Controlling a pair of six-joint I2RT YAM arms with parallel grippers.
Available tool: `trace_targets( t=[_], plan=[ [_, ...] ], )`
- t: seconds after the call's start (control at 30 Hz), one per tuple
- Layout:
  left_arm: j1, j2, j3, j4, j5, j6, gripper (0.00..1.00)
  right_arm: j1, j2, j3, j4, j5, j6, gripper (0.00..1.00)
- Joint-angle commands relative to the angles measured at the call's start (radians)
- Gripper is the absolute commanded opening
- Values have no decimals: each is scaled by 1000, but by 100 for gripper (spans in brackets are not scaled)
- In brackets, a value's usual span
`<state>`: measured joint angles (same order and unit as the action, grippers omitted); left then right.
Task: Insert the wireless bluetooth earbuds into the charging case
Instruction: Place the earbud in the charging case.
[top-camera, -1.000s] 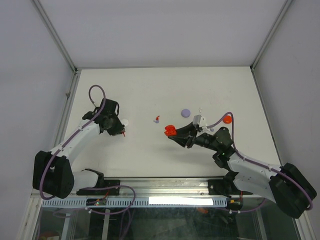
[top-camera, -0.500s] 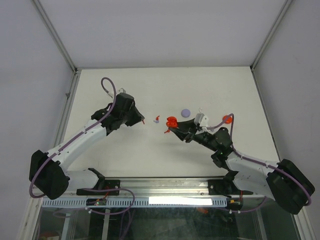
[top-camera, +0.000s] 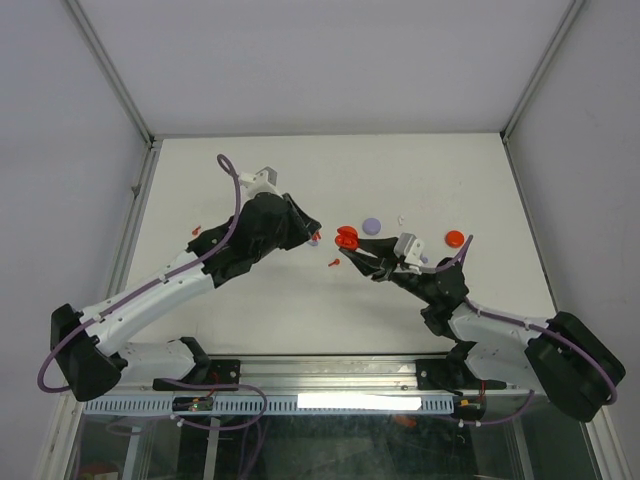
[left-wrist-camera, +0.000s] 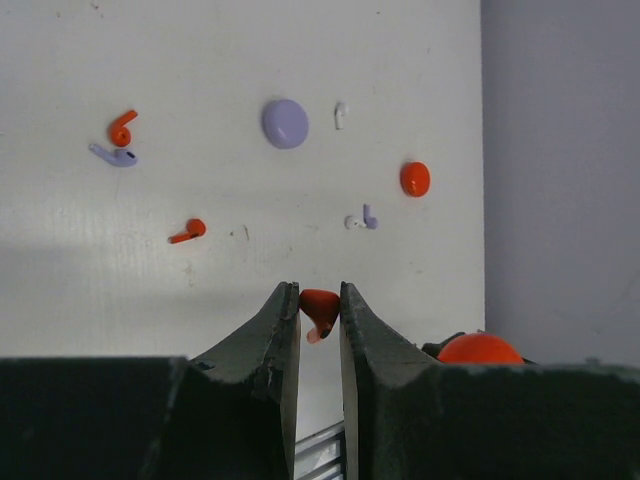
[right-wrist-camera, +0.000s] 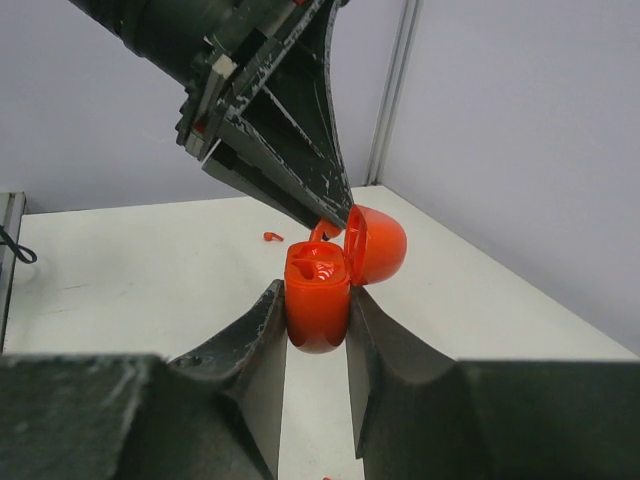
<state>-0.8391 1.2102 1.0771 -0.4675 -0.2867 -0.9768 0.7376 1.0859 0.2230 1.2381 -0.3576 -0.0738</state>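
My right gripper (right-wrist-camera: 316, 290) is shut on the body of an open red charging case (right-wrist-camera: 318, 300), held upright above the table with its lid (right-wrist-camera: 378, 243) hinged back. My left gripper (left-wrist-camera: 319, 292) is shut on a small red earbud (left-wrist-camera: 320, 308), pinched at its fingertips. In the top view the left gripper (top-camera: 314, 234) hangs just left of the case (top-camera: 347, 239), and its fingers (right-wrist-camera: 305, 185) stop just short of the case. Loose earbuds lie on the table: red ones (left-wrist-camera: 188, 231) (left-wrist-camera: 121, 127), a purple one (left-wrist-camera: 115, 155), a white one (left-wrist-camera: 340, 114).
A purple puck (top-camera: 372, 225) and a red puck (top-camera: 454, 238) lie behind the right gripper. A small white and purple pair of buds (left-wrist-camera: 361, 219) lies between them. One red bud (top-camera: 197, 229) lies far left, near the table's rail (top-camera: 140, 200).
My left arm has swung from the table's left side to the middle, carrying the red earbud toward the case. The right gripper has shifted slightly back with the case.
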Motion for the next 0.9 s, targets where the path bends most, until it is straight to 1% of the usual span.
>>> trace_targets(
  t=[0.0,0.17,0.3,0.57,0.87],
  plan=[
    [-34,-78,27,116,-69,-4,11,3,12,6,113,26,-32,0],
    [-71,-119,-1,175,-83,-18,10,3,33,-2,158,68,-30,0],
    [-104,-125,-10,228,-90,-17,10,4,50,-3,178,69,-26,0],
    [-157,-74,6,278,-123,12,11,4,53,-13,215,92,-22,0],
    [-184,-30,9,307,-139,23,10,3,46,-19,218,93,-23,0]
  ],
)
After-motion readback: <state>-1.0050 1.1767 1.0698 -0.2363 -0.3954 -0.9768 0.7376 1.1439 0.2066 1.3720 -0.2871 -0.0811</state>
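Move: The open red case, pinched in my right fingertips with its lid standing on the forward side, is about 6 cm right of my left hand, 2 cm back and 2 cm higher. Down on the table, some 18 cm below my left hand, a loose red earbud lies 3 cm ahead and 6 cm right, and a purple earbud 9 cm straight ahead. From my right hand point, the case sits about 1 cm left and 1 cm up. Still pinching the red earbud, I lift my left hand about 7 cm, drifting slightly back and tipping its fingers up some 15 degrees. I carry the earbud about 5 cm right to bring its stem over the case's open wells, then start sinking, 1 to 2 cm down. My right hand keeps its grip on the case and eases 1 cm forward. ##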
